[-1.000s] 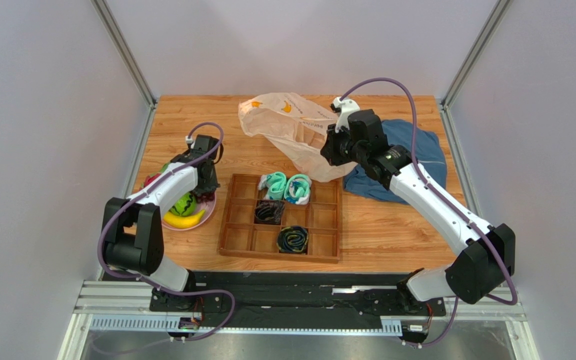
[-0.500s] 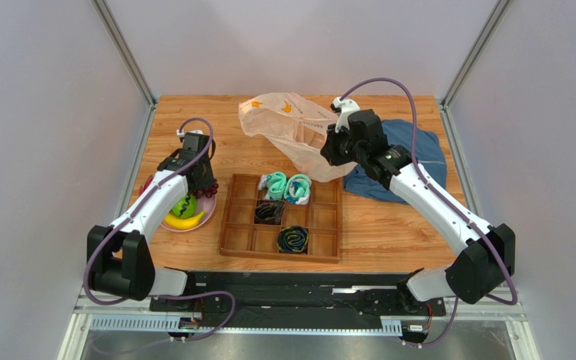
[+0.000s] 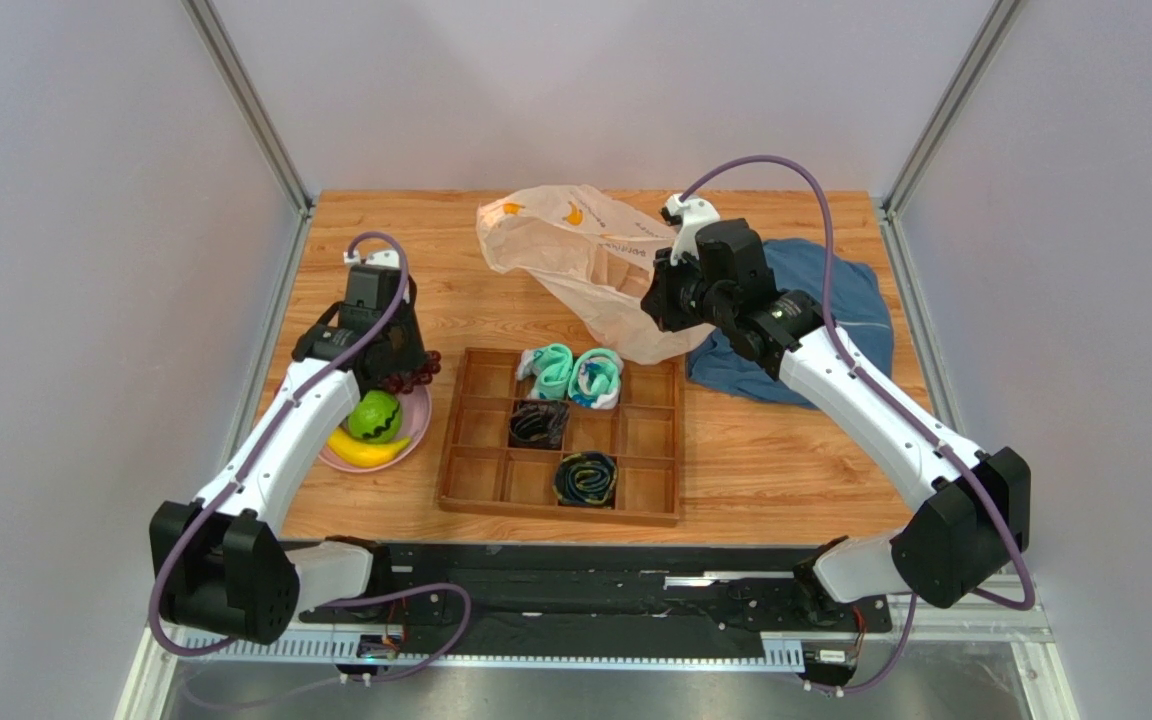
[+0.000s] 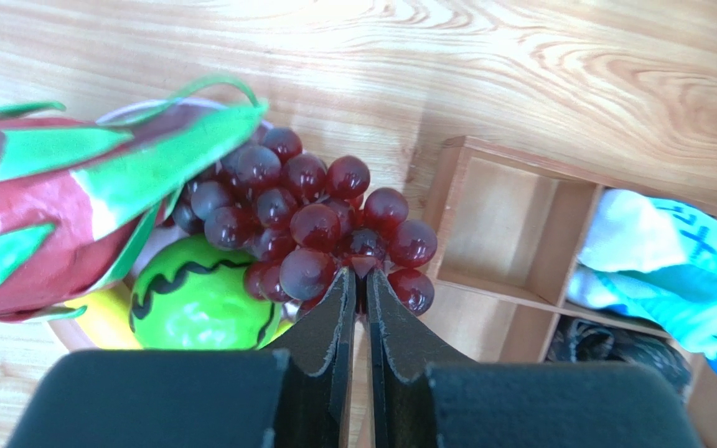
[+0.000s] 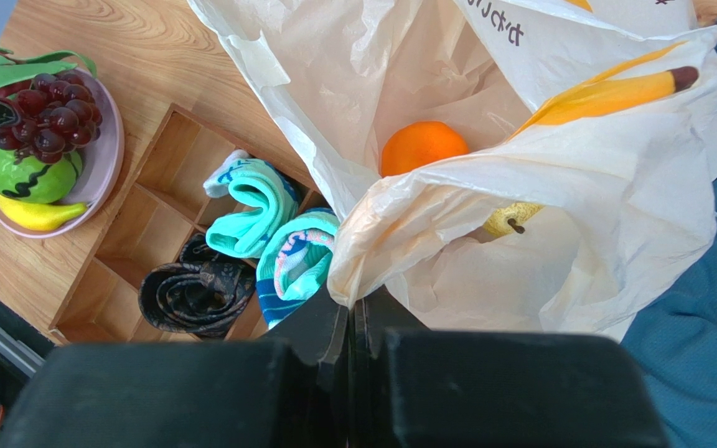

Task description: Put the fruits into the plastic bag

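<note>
My left gripper (image 4: 358,280) is shut on the stem of the dark purple grapes (image 4: 306,215), which hang over the pink plate (image 3: 420,417). On that plate lie the red-pink dragon fruit (image 4: 35,215), the green striped melon (image 4: 199,299) and the banana (image 3: 364,450). My right gripper (image 5: 353,303) is shut on the rim of the plastic bag (image 5: 615,187) and holds its mouth up. An orange (image 5: 422,147) and a yellow pear (image 5: 512,219) lie inside the bag. Seen from above, the bag (image 3: 582,255) stands at the table's far middle.
A wooden divided tray (image 3: 455,450) lies between the plate and the bag, with teal rolled socks (image 3: 575,372) and dark rolled socks (image 3: 585,477) in its compartments. A blue cloth (image 3: 838,300) lies under my right arm. Walls enclose the table on three sides.
My left gripper has closed on the grapes, and it has moved up. The right arm and the bag have stayed put.
</note>
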Controlling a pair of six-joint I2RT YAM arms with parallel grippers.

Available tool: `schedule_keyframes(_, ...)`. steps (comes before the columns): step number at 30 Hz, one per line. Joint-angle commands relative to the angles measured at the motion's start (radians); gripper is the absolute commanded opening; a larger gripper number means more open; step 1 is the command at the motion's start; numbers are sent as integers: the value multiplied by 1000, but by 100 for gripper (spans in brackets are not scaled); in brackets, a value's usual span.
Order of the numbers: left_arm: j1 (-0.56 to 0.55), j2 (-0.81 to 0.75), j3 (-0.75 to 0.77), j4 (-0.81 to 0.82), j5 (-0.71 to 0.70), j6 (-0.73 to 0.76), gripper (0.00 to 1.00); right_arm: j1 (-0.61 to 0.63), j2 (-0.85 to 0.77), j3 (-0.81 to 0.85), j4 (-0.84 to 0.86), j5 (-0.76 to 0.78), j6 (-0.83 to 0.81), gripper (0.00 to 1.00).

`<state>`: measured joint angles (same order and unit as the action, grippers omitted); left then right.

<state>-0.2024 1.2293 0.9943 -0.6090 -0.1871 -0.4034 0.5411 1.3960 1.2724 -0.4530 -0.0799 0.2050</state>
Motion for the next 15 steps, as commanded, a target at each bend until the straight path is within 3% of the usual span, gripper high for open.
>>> schedule_keyframes(1,3,-63,61,54,49,25,12,3,-12,18,22,6,-7,4)
schedule_keyframes(15,3,-160,95,103,58,34,12,2,-17,18,25,11,-9,4)
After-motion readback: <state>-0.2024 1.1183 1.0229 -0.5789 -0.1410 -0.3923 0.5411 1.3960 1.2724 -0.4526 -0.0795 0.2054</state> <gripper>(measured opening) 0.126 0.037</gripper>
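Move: The left hand already holds the grapes. The plastic bag's middle lies about 15 cm ahead of it, 24 cm to its right and some 6 cm lower. The watermelon is 4 cm back, 6 cm left and 11 cm down; the dragon fruit is some 10 cm left, level with the hand and 7 cm down; the mint socks are 3 cm ahead, 20 cm right and 12 cm down. From the right hand, the bag's middle is about 7 cm ahead, 9 cm left and 12 cm down. The left hand lifts the still-pinched grapes about 5 cm, fingers tilting up some 10 degrees; the right keeps the bag. ##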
